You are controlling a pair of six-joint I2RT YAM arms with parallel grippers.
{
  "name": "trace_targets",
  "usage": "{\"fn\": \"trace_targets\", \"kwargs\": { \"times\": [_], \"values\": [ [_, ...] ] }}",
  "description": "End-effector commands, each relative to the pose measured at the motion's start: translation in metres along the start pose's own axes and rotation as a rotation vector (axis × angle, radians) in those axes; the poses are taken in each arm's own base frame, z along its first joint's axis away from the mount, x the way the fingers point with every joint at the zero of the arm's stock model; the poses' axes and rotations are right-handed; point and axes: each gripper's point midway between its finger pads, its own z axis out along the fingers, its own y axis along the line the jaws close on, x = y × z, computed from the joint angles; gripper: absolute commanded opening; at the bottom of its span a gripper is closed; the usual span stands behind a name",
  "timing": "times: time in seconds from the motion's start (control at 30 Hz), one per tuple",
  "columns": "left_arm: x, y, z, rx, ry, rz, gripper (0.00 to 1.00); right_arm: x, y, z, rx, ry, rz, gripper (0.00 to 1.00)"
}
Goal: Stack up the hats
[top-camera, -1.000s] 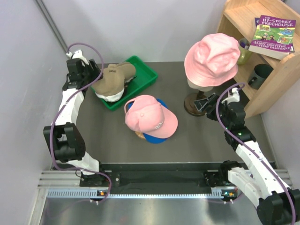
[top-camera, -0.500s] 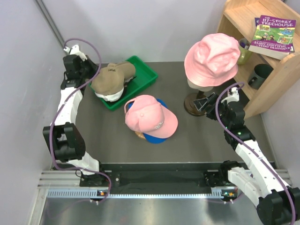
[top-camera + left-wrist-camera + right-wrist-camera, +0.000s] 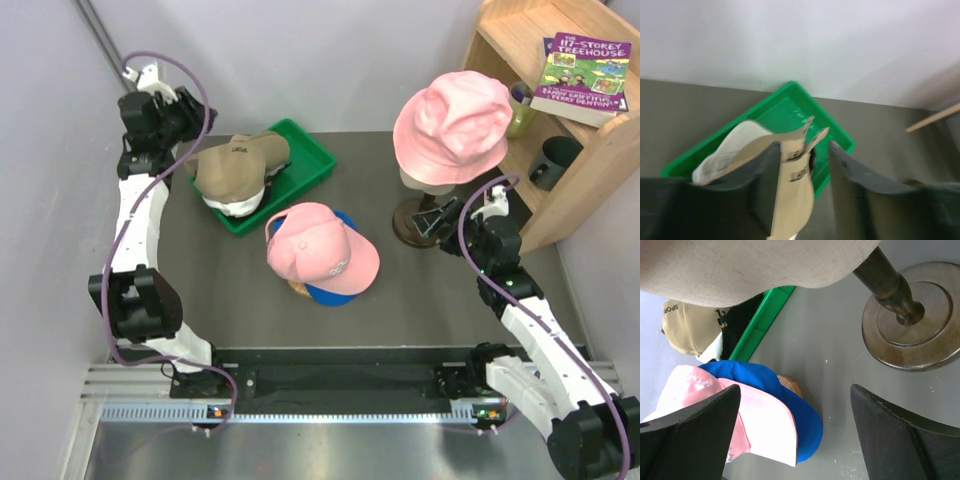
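Observation:
A tan cap [image 3: 240,162] lies on a white cap [image 3: 235,207] in the green tray [image 3: 312,152]. My left gripper [image 3: 180,125] hangs high at the tray's left end. Its jaws stand partly apart in the left wrist view. The tan cap's back strap [image 3: 795,200] lies below them, clear of both fingers. A pink cap [image 3: 320,250] sits on a blue cap [image 3: 338,297] at the table's middle. My right gripper [image 3: 450,238] is open and holds nothing, beside the pink cap [image 3: 765,425] and blue cap [image 3: 765,380].
A pink bucket hat [image 3: 452,125] sits on the mannequin head, whose round wooden base [image 3: 912,325] is close to my right gripper. A wooden shelf [image 3: 590,160] with a book stands at the back right. A wall runs along the left.
My left arm has risen and drawn back to the upper left. Its jaws closed, then parted again, and the tan cap shifted slightly left. The right arm has not moved.

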Motion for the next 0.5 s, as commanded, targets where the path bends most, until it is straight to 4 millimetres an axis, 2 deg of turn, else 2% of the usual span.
{"fn": "trace_targets", "kwargs": {
  "times": [0.0,0.03,0.07,0.1,0.13,0.17,0.23,0.27,0.33,0.37,0.4,0.43,0.47],
  "values": [
    [0.051,0.036,-0.034,-0.227,0.102,0.007,0.55,-0.015,0.021,-0.005,-0.062,-0.056,-0.010,0.90],
    [0.056,0.039,-0.043,-0.259,0.100,0.000,0.64,-0.015,0.021,-0.005,-0.061,-0.059,-0.010,0.90],
    [0.076,0.048,-0.052,-0.303,0.129,-0.017,0.64,-0.014,0.020,-0.005,-0.059,-0.057,-0.008,0.90],
    [0.072,0.047,-0.068,-0.339,0.105,-0.030,0.64,-0.013,0.019,-0.004,-0.058,-0.054,-0.006,0.90],
    [0.079,0.048,-0.076,-0.362,0.119,-0.045,0.65,-0.011,0.017,-0.002,-0.054,-0.045,-0.003,0.90],
    [0.096,0.051,-0.082,-0.381,0.155,-0.065,0.65,-0.010,0.018,-0.001,-0.058,-0.039,-0.002,0.90],
    [0.109,0.047,-0.096,-0.384,0.169,-0.107,0.66,-0.008,0.019,0.003,-0.064,-0.029,0.002,0.90],
    [0.132,0.055,-0.100,-0.406,0.207,-0.125,0.68,-0.008,0.021,0.004,-0.071,-0.027,0.003,0.90],
    [0.143,0.053,-0.101,-0.381,0.216,-0.147,0.70,-0.008,0.025,0.007,-0.083,-0.022,0.006,0.90],
    [0.157,0.055,-0.101,-0.377,0.237,-0.158,0.71,-0.008,0.025,0.008,-0.085,-0.020,0.003,0.90],
    [0.162,0.055,-0.098,-0.366,0.241,-0.169,0.71,-0.007,0.028,0.008,-0.092,-0.014,0.000,0.90],
    [0.159,0.054,-0.092,-0.344,0.217,-0.167,0.72,-0.008,0.029,0.008,-0.094,-0.014,-0.004,0.90],
    [0.168,0.055,-0.088,-0.331,0.241,-0.183,0.72,-0.009,0.029,0.007,-0.094,-0.016,-0.004,0.90]
  ]
}}
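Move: The tan cap, slumped over the left end of the green tray, lies about 18 cm below my left hand, roughly 2 cm ahead and 3 cm to its right. The tray's middle is some 11 cm ahead, 10 cm right and 27 cm below; the pink cap on the wooden stand is about 22 cm back and 25 cm right, some 16 cm below. From my right hand the tan cap lies about 18 cm ahead and 48 cm left, slightly lower. My empty left hand swoops down about 15 cm while drawing back some 12 cm, from high over the tan cap to its near side, outside the tray's near left end. On the way I tip the fingers down by some 20 degrees, swing them left until they point nearly straight forward, and open them wider. ##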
